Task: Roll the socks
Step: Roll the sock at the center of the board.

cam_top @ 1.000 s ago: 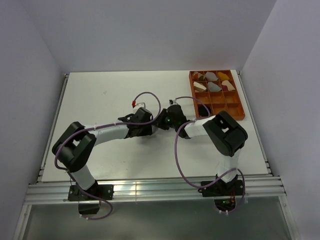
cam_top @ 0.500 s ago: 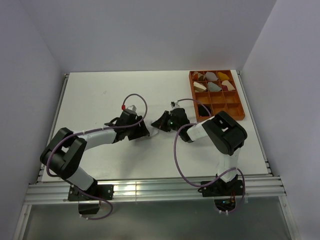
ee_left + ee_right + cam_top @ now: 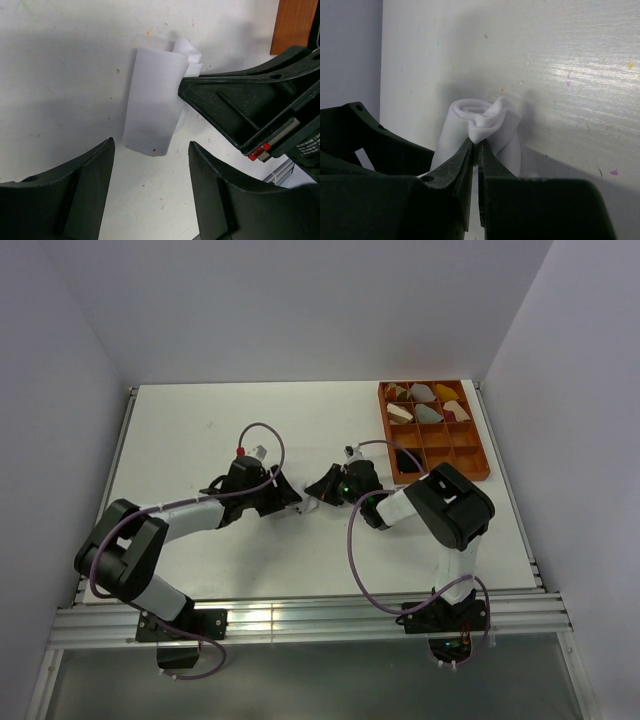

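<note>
A white sock [image 3: 152, 107] lies on the table as a loose roll, its coiled end [image 3: 480, 112] facing the right wrist camera. My right gripper [image 3: 476, 142] is shut on a fold of fabric at that end. In the left wrist view the right gripper's black fingers [image 3: 235, 100] reach the roll from the right. My left gripper [image 3: 151, 162] is open just short of the roll's near end, touching nothing. From above, both grippers [image 3: 290, 498] [image 3: 320, 488] meet mid-table and hide the sock. No black sock shows clearly.
An orange compartment tray [image 3: 480, 445] stands at the back right with several rolled bundles [image 3: 428, 400] in its far cells and a dark item [image 3: 405, 459] in a near-left cell. Its corner [image 3: 295, 25] shows beyond the right gripper. Purple cables loop over both arms.
My left gripper has opened and risen a little. My right gripper has stayed shut on the sock's end.
</note>
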You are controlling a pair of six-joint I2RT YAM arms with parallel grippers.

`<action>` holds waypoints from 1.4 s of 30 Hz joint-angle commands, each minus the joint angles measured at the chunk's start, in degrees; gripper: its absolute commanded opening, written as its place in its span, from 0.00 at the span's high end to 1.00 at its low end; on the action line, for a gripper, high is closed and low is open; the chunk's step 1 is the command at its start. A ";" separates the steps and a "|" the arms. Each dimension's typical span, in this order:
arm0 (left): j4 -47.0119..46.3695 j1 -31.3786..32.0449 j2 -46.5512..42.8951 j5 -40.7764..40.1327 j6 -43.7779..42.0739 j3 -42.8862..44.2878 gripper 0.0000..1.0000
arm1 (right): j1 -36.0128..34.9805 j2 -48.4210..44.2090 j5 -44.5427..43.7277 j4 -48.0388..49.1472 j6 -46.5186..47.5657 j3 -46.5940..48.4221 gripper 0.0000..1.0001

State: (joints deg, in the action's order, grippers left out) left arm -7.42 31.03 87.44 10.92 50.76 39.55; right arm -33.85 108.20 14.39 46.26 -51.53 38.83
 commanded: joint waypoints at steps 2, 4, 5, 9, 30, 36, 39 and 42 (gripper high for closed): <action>-4.00 -0.09 2.90 3.14 0.48 0.61 0.35 | 0.27 0.52 -1.21 -3.28 2.31 -2.26 1.00; -4.53 -0.09 3.87 3.49 0.30 0.79 0.37 | 0.27 0.61 -1.21 -3.11 2.31 -2.35 1.00; -4.79 -0.09 4.84 4.02 0.30 0.70 0.38 | 0.27 0.69 -1.21 -2.67 2.31 -2.70 1.00; -5.67 -0.09 6.43 4.99 0.56 0.09 0.41 | 0.27 0.61 -1.38 -1.96 2.31 -3.15 1.00; 10.93 5.44 6.78 -13.44 -5.14 7.11 1.00 | 0.27 -8.97 -2.26 -8.89 -1.82 -1.48 0.56; 18.23 10.54 9.50 -23.91 -6.11 12.39 1.00 | -0.25 -12.67 -5.08 -16.02 -2.96 0.54 0.48; 20.33 12.56 10.73 -27.26 -6.38 14.32 1.00 | -0.43 -11.70 -4.90 -17.78 -3.66 1.69 0.49; 22.35 14.32 11.61 -30.33 -6.55 15.91 1.00 | -0.43 -10.73 -4.72 -17.87 -4.72 2.74 0.49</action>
State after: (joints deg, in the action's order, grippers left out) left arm 8.49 43.90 97.17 -11.99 46.11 54.08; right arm -33.87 97.12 10.98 30.06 -54.87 38.98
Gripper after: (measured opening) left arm 0.250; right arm 0.513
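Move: The left hand stands open at the rolled white sock, whose middle lies about 3 cm to its right, 1 cm ahead and 3 cm below. The right hand already pinches a fold of that sock, with the roll's middle about 2 cm to its left, 1 cm back and 1 cm below. Nothing else lies close by. Left hand sinks 2.5 cm, pinches the sock's near end, then rolls some 20 degrees; right lets go, rises 2.5 cm. ##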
